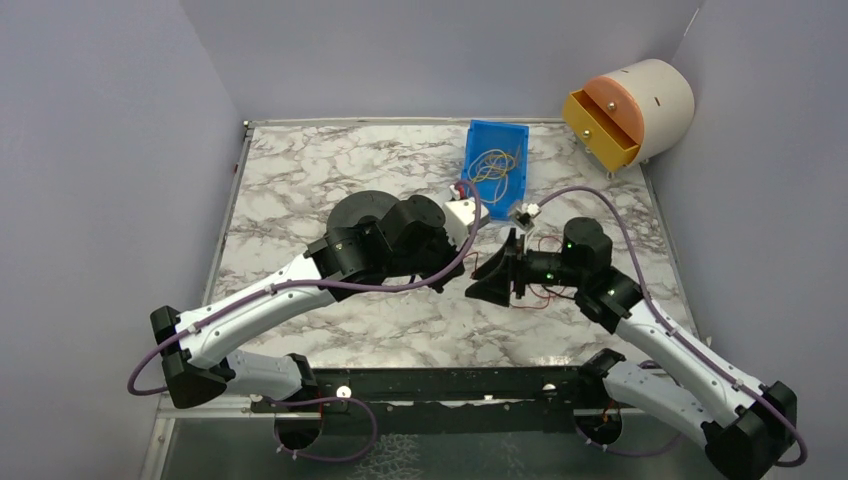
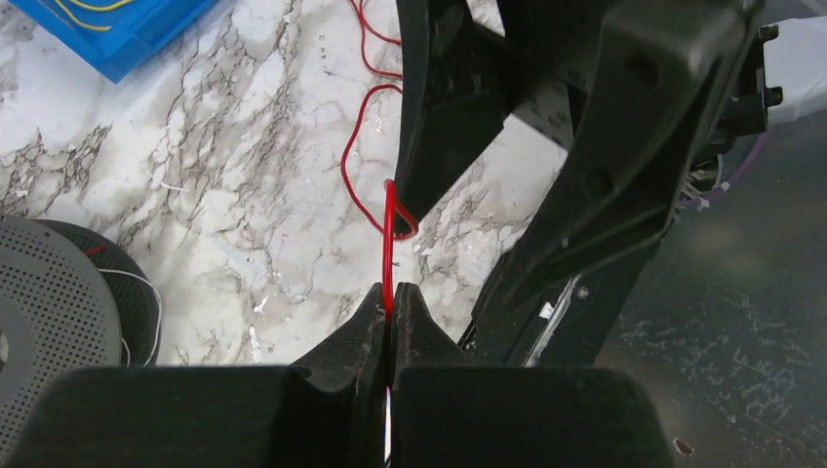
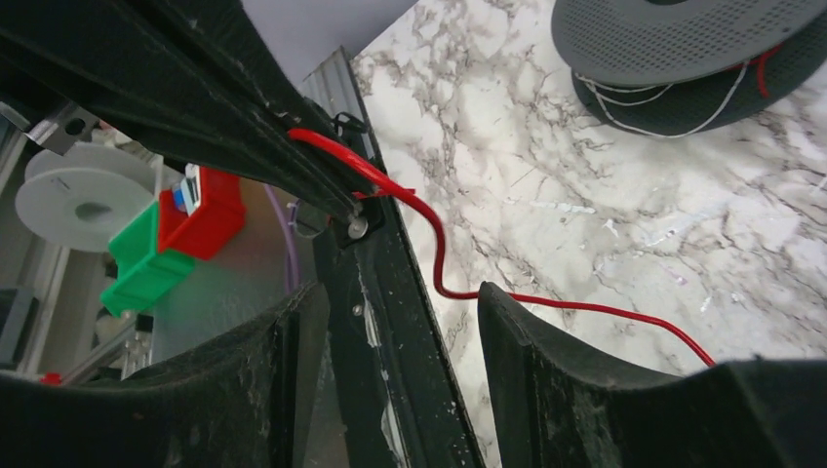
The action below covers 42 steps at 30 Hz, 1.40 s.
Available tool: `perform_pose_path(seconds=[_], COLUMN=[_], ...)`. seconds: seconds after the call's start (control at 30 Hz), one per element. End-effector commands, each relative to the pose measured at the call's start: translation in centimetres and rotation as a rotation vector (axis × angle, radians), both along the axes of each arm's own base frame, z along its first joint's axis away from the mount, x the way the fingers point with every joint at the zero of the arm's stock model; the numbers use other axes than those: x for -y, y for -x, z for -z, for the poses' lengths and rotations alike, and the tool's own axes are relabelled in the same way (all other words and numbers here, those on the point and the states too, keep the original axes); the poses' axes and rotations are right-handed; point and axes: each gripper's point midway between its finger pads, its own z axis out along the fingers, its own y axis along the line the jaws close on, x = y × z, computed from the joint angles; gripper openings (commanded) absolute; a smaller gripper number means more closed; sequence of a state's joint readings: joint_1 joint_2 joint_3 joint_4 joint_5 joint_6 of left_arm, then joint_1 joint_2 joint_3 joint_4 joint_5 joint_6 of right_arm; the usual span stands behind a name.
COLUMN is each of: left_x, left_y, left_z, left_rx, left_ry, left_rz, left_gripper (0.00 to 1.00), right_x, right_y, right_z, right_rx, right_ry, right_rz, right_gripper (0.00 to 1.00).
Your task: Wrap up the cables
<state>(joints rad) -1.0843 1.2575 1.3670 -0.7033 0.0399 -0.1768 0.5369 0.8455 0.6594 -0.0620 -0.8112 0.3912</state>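
One thin red cable (image 2: 347, 166) lies in loose curves on the marble table (image 2: 195, 175). In the left wrist view my left gripper (image 2: 391, 297) is shut on this cable, which runs slack and bent from its tips past a fingertip (image 2: 414, 195) of the right gripper. My right gripper (image 3: 400, 292) stands open with its tips close to the left one's. The cable (image 3: 585, 307) trails away past its right finger over the marble. In the top view both grippers meet at mid-table, right gripper (image 1: 473, 282), and red cable (image 1: 548, 297) lies beside the right arm.
A dark grey spool (image 1: 365, 210) with wire on it lies left of the grippers. A blue bin (image 1: 495, 160) of yellow wires stands at the back. A white drum with a yellow drawer (image 1: 630, 110) is at the back right. The table's black front rail (image 3: 390, 341) runs nearby.
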Motion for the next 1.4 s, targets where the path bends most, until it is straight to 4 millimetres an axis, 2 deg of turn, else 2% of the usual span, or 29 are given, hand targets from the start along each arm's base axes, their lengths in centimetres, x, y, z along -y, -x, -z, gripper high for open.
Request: perform_pose_path(seconds=[0.0,0.17,0.37,0.67,0.87,1.13,1.2,1.33,1.37], left_x=[0.2,-0.1,-0.1,0.0,-0.2,-0.4,-0.5,-0.8,-0.8], left_y=[0.7,1.0,1.3,1.6,1.9,2.0,1.9,1.9,1.9], left_z=[-1.1,-0.9,-0.9,-0.6,-0.8,-0.6,-0.5,-0.5,-0.6], left_rx=[-0.018,-0.032,-0.044,-0.062,-0.067,-0.071,-0.07,-0.065,-0.064], left_ry=[0.024,0.018,0.021,0.021,0.031,0.03,0.027,0.027,0.03], left_rz=[0.021,0.023,0.032,0.042,0.04,0.038,0.035,0.027,0.028], left_gripper=[0.0,0.0,0.0,0.0,0.0,0.0,0.0,0.0,0.0], right_x=[-1.7,-1.7,-1.1,-1.0,-0.2,0.7,0.8,1.4,1.5], right_y=[-1.2,-2.6,-3.8,-4.1,-4.6,-4.5,-4.4,-4.5,-4.6], right_z=[0.1,1.9,2.5,1.7,0.9,-0.6,-0.9,-1.3,-1.5], right_rx=[0.135,0.17,0.21,0.253,0.29,0.345,0.353,0.35,0.354], right_ry=[-0.017,0.01,0.004,-0.058,-0.078,-0.092,-0.093,-0.084,-0.083], right_rz=[0.066,0.153,0.243,0.273,0.334,0.367,0.365,0.396,0.405], right_gripper=[0.63,0.62,0.62,0.61,0.54,0.38,0.3,0.02,0.01])
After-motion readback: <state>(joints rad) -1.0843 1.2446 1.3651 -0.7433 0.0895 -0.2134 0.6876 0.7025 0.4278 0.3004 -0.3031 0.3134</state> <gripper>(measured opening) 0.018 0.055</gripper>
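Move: The stretch of red cable hanging just past the left fingertips is the right hand's target, about 3 cm ahead of that open hand and level with it. The rest of the red cable lies on the table, some 11 cm ahead, 13 cm right and 21 cm below; the blue bin is about 35 cm ahead, 3 cm right and 20 cm below. From the left hand, already pinching the cable, that stretch is about 3 cm ahead, 4 cm right and 4 cm lower. The right fingers close on the hanging red cable, pinching it a short way from the left fingertips. To get there the right hand dips about 4 cm, swinging slightly left and then forward, then climbs back as far, ending 4 cm farther out, with the fingers tipping up and turning clockwise, each nearly 20 degrees. The left hand keeps its pinch and eases back a little. ##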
